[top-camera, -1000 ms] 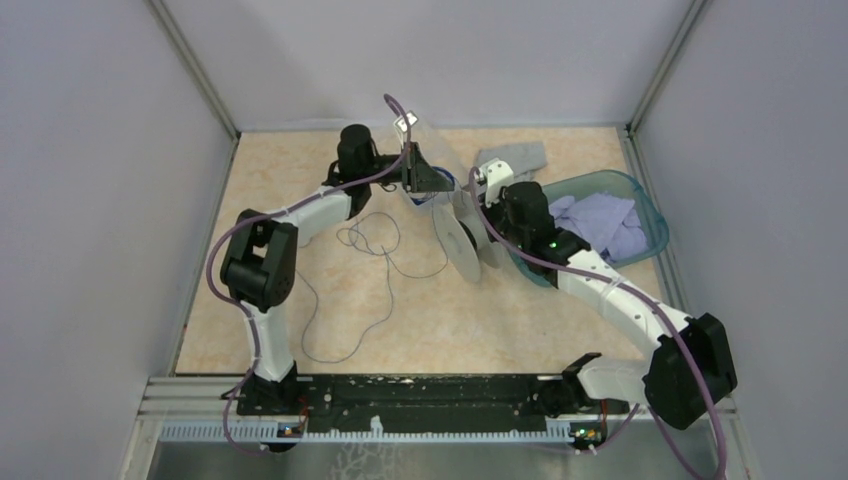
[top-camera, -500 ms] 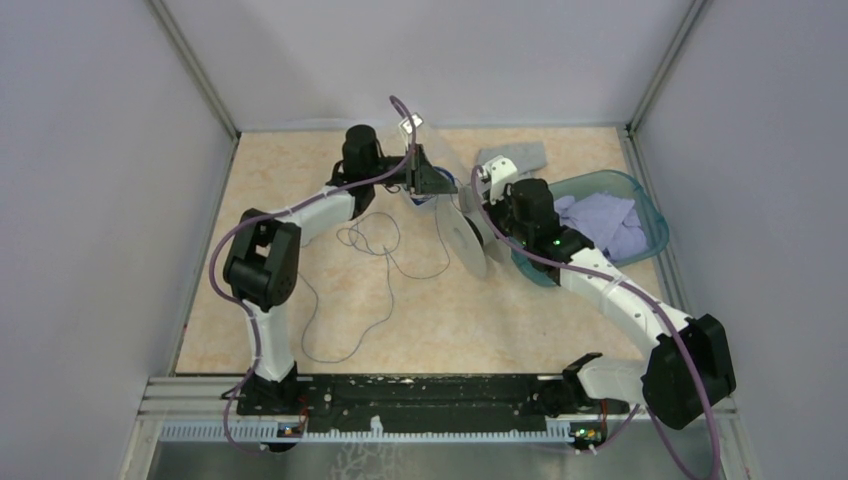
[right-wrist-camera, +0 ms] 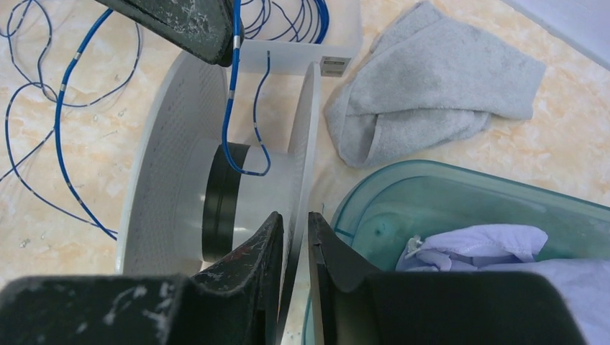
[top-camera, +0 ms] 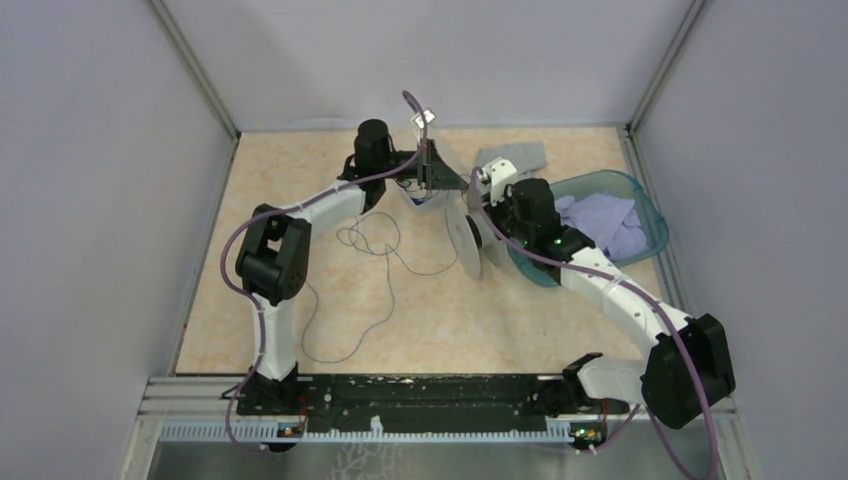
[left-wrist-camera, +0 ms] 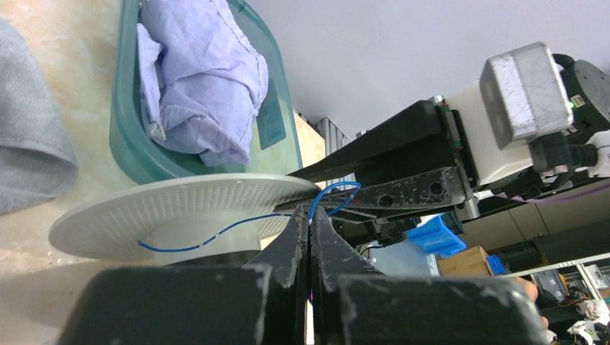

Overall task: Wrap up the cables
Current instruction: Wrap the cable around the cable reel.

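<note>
The pale grey spool [top-camera: 466,240] stands on edge mid-table, next to the teal bin. My right gripper [right-wrist-camera: 295,219] straddles its right flange [right-wrist-camera: 308,136], jaws slightly apart with thin gaps beside the flange. My left gripper [left-wrist-camera: 310,215] hovers over the spool's far side, shut on the thin cable [left-wrist-camera: 216,233], which looks blue up close. From the left fingers [right-wrist-camera: 194,25] the cable drops to the hub [right-wrist-camera: 248,194], turns back up and ends loose. The rest lies in loose loops [top-camera: 370,240] on the table at the left.
A teal bin [top-camera: 640,215] holding a lilac cloth [top-camera: 600,220] sits to the right of the spool. A grey towel [top-camera: 512,157] lies at the back. A small white box [right-wrist-camera: 338,43] with coiled blue wire sits behind the spool. Grey walls enclose three sides.
My left gripper has swung right, closer over the spool. The spool has turned more edge-on. My right gripper's jaws have eased apart on the flange.
</note>
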You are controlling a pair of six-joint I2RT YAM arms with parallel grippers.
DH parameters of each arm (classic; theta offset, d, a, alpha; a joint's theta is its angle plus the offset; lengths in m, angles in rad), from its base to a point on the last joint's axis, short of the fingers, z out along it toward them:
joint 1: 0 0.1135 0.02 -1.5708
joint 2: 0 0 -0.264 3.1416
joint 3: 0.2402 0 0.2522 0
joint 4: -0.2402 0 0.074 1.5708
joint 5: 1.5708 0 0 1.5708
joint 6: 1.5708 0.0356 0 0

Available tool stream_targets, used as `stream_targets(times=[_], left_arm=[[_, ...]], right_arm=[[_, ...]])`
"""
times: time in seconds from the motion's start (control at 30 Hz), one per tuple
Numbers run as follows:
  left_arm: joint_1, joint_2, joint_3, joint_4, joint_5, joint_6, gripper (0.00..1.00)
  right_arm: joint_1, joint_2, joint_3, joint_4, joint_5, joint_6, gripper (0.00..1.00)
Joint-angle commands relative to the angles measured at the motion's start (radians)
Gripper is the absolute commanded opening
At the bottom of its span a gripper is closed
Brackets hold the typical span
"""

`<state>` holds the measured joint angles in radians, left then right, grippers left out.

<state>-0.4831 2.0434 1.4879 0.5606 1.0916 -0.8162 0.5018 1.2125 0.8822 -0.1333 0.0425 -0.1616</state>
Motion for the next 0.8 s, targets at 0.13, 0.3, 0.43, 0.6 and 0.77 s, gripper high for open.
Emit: stream_targets(times=[0.13,0.3,0.43,0.6,0.77], left_arm=[[-0.034,0.046,0.070,0.068,0.009,-0.059,0.00],[-0.038,0.047,0.073,0.077,0.008,-0.075,0.00],[-0.040,0.047,0.059,0.105,0.010,-0.101,0.00],[-0.041,0.051,0.044,0.137,0.009,-0.138,0.00],[-0.047,0.047,0.011,0.159,0.002,-0.162,0.00]], right_arm=[[-0.038,-0.014,0.033,0.001,-0.038,0.006,0.24],[-0.039,-0.033,0.024,0.000,-0.072,0.011,0.29],[-0.039,-0.049,-0.001,0.028,-0.107,0.000,0.35],[-0.038,-0.055,-0.038,0.079,-0.120,-0.007,0.37],[-0.039,-0.058,-0.067,0.136,-0.098,-0.002,0.40]])
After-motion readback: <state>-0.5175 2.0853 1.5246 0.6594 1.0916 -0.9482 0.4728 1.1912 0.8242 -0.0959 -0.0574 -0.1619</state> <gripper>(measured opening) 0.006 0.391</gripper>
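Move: The reel stands on edge, its middle about 4 cm right of the left gripper, 5 cm back and 11 cm below. From the right gripper, at the right flange's rim, that middle is roughly 2 cm left, 2 cm back and 6 cm down. The grey cloth lies some 11 cm ahead and 13 cm right of the left gripper, 20 cm down; the green bin's middle is 23 cm right, 3 cm ahead and 13 cm below the right gripper. Widen the right fingers to about twice their gap, keeping them astride the reel's right flange while that hand eases about 1 cm down and 1 cm back. Keep the left fingers shut on the cable and carry its hanging end about 2 cm right above the reel, then stop going sideways and lift slightly. ##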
